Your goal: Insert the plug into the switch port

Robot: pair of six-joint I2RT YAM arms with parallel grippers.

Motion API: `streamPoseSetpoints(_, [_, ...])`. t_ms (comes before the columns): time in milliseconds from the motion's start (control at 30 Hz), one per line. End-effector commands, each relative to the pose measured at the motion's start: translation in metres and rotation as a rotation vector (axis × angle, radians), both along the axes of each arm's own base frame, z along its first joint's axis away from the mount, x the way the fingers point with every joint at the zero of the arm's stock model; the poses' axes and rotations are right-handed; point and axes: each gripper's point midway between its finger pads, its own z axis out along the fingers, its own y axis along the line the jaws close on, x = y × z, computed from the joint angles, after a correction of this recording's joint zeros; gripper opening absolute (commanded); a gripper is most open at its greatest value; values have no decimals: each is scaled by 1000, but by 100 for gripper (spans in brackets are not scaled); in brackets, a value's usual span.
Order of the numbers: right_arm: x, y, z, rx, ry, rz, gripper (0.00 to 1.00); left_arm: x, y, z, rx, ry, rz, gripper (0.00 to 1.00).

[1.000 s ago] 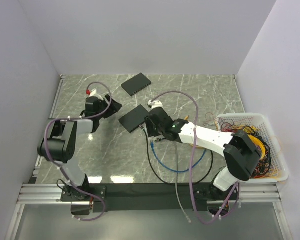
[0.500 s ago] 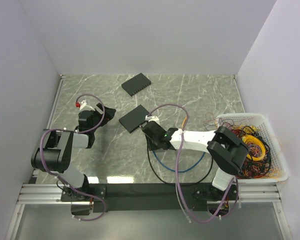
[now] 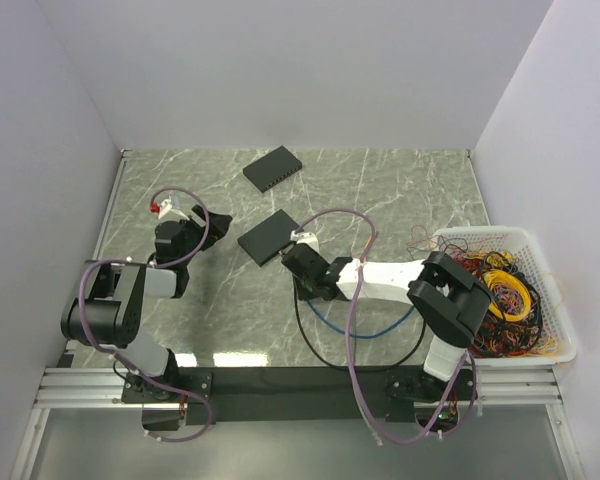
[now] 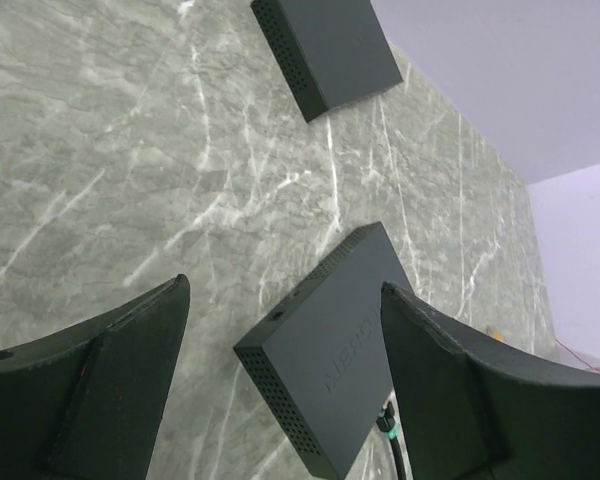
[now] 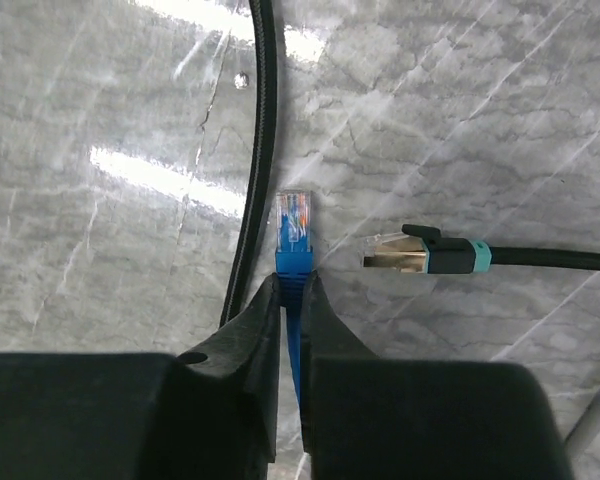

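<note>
The switch [image 3: 272, 168] is the oblong dark-grey box at the back of the table, also seen in the left wrist view [image 4: 325, 50]; its ports show along the front edge in the top view. The plug shows in the right wrist view. My right gripper [image 5: 293, 282] is shut on the boot of a blue cable, whose clear tip [image 5: 293, 217] sticks out ahead of the fingers just above the table. In the top view this gripper [image 3: 298, 262] sits just in front of the squarer black slab [image 3: 268, 237]. My left gripper [image 4: 285, 290] is open and holds nothing, left of the slab [image 4: 330, 360] in the top view [image 3: 215, 218].
A black cable's metal tip with a teal ring [image 5: 420, 255] lies right of the blue tip. Black cable [image 3: 310, 340] and blue cable [image 3: 365, 330] loop across the near table. A white basket [image 3: 480, 233] of tangled cables stands at the right edge.
The right gripper has closed on the blue cable and drawn slightly nearer. The left arm pulled back to the left, away from the slab, with its jaws wider.
</note>
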Motion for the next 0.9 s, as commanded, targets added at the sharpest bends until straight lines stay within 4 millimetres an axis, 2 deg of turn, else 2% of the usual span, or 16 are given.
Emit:
streamPoseSetpoints(0, [-8,-7,-7,-6,2,-17,3,-3,-4,29,2,-107,-39,83])
streamPoseSetpoints(33, [-9,-14,-6,-17,-14,-21,2,-4,-5,35,3,-124,-45,83])
streamPoseSetpoints(100, [-5,-10,22,42,-85,26,1,-8,-10,46,2,-163,-76,83])
streamPoseSetpoints(133, [-8,-14,25,49,-100,45,1,-13,-11,53,3,-189,-89,83])
streamPoseSetpoints(167, [-9,-9,47,111,-129,75,0,-15,-13,57,8,-209,-105,83])
streamPoseSetpoints(233, [-14,-1,68,182,-176,164,0,-24,-19,66,9,-254,-148,83])
streamPoseSetpoints(267, [-18,5,91,252,-211,202,0,-27,-20,75,10,-282,-157,83])
streamPoseSetpoints(300, [-30,20,106,336,-213,310,0,-30,-22,78,9,-293,-170,83])
streamPoseSetpoints(333, [-41,22,111,368,-199,373,0,-34,-26,85,8,-321,-198,82])
streamPoseSetpoints(367, [-47,30,135,444,-239,424,0,-36,-27,87,5,-328,-207,81])
streamPoseSetpoints(400, [-61,39,147,512,-232,515,0,-37,-29,90,1,-336,-221,81])
streamPoseSetpoints(467, [-72,42,167,571,-250,582,0,-41,-36,97,-11,-359,-263,81])
streamPoseSetpoints(667, [-106,46,198,685,-254,780,0,-58,-46,117,-24,-449,-343,81])
streamPoseSetpoints(767, [-119,48,205,720,-247,853,0,-58,-46,120,-19,-455,-340,81])
streamPoseSetpoints(867, [-118,50,204,715,-248,862,0,-55,-44,118,-20,-446,-323,82])
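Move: The right hand is down at the tabletop with the blue plug already pinched, and the near switch it is meant for lies about 13 cm ahead and 9 cm to its left, at much the same height. A loose black plug lies some 4 cm to this hand's right and 2 cm ahead, and another black cable end sits at the switch's near right side, about 8 cm ahead and 6 cm left of the hand. From the left hand, open and empty, that switch is about 12 cm to the right, 3 cm back and 8 cm below. The right hand keeps its pinch on the blue plug and lifts it clear of the table by almost 20 cm, drawing back about 11 cm and, after a brief swing right, drifting left, while the wrist rolls and turns counter-clockwise so that the plug swings from pointing steeply down to pointing left. Meanwhile the left hand, still open and touching nothing, rises about 10 cm and draws back and to the right, its fingers tipping up some 20 degrees and turning clockwise. ##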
